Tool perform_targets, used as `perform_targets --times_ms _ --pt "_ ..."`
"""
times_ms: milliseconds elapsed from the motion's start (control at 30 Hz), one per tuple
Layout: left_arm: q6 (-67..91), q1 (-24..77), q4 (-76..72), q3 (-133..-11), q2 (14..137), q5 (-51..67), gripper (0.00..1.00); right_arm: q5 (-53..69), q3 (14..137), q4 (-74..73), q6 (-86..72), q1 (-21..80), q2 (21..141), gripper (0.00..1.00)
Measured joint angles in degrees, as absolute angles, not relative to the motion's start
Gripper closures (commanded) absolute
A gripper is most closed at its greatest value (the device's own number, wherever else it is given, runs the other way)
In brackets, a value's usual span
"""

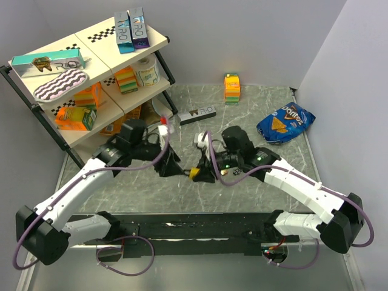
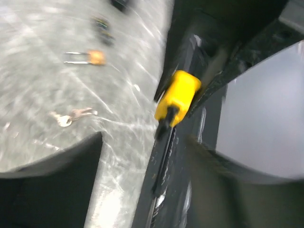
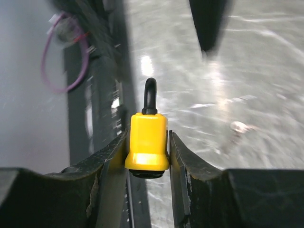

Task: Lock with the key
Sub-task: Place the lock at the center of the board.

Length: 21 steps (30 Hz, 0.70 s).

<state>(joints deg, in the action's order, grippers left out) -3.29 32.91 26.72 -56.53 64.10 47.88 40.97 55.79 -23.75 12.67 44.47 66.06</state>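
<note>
The lock (image 3: 147, 141) is a yellow block with a dark shackle that points away from the wrist. My right gripper (image 3: 147, 137) is shut on it, one finger against each side. In the top view the lock (image 1: 195, 173) sits at the tip of the right gripper (image 1: 205, 174), mid-table. My left gripper (image 1: 170, 166) is just left of it, open and holding nothing. Its wrist view shows the lock (image 2: 177, 97) ahead and apart from the left gripper (image 2: 147, 142). The key (image 2: 72, 116), a small pale bunch on a ring, lies on the table to the left, blurred. The key (image 3: 237, 127) is also a blur right of the lock.
A small orange-tipped metal piece (image 2: 89, 57) lies further out on the marbled table (image 1: 254, 200). A shelf rack (image 1: 91, 79) with boxes stands back left. A dark box (image 1: 199, 113), an orange carton (image 1: 231, 86) and a blue chip bag (image 1: 285, 123) lie behind the grippers.
</note>
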Motion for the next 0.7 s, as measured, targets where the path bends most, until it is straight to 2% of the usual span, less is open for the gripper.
perform_targets --times_ms 33,67,133,267,433,700 --pt "0.0 31.6 25.4 -56.2 63.5 46.8 0.17 40.5 55.8 -23.2 11.5 43.1 65.9 1.00" --pt "4.5 30.0 23.7 -56.1 62.7 45.5 0.11 39.7 55.8 -22.6 10.2 41.5 65.7 1.00" --pt "12.3 28.2 20.7 -55.8 61.5 43.0 0.12 37.9 55.8 -20.9 7.6 38.5 65.0 1.00" --pt "28.4 27.8 14.4 -55.8 60.8 38.6 0.01 32.2 55.8 -16.8 1.5 36.1 62.9 1.00" --pt "43.2 27.8 8.7 -55.6 63.5 34.1 0.01 27.6 55.8 -10.2 -5.5 36.1 62.7 1.00" --pt "54.6 27.8 3.6 -55.6 68.1 30.6 0.03 23.1 56.2 -5.5 -12.2 36.9 67.5 1.00"
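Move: The yellow lock is already held at the right fingertips, sticking out about 2 cm to their left. The board's centre, bare marble, lies some 12 cm straight ahead of the right hand and 20 cm below. Short of it, loose keys lie about 3 cm ahead; the brass padlock is roughly 6 cm ahead and 9 cm right. From the left hand, that centre is about 12 cm ahead, 4 cm right and 20 cm below, the lock only 4 cm right. The yellow lock travels forward about 10 cm in the right hand's unchanged grip, over the keys towards the board's centre, rising 5 cm before starting to dip, while the wrist swings some 30 degrees clockwise. The left hand, already off the lock, opens fully and goes forward and up beside it, turning counter-clockwise and rolling. ##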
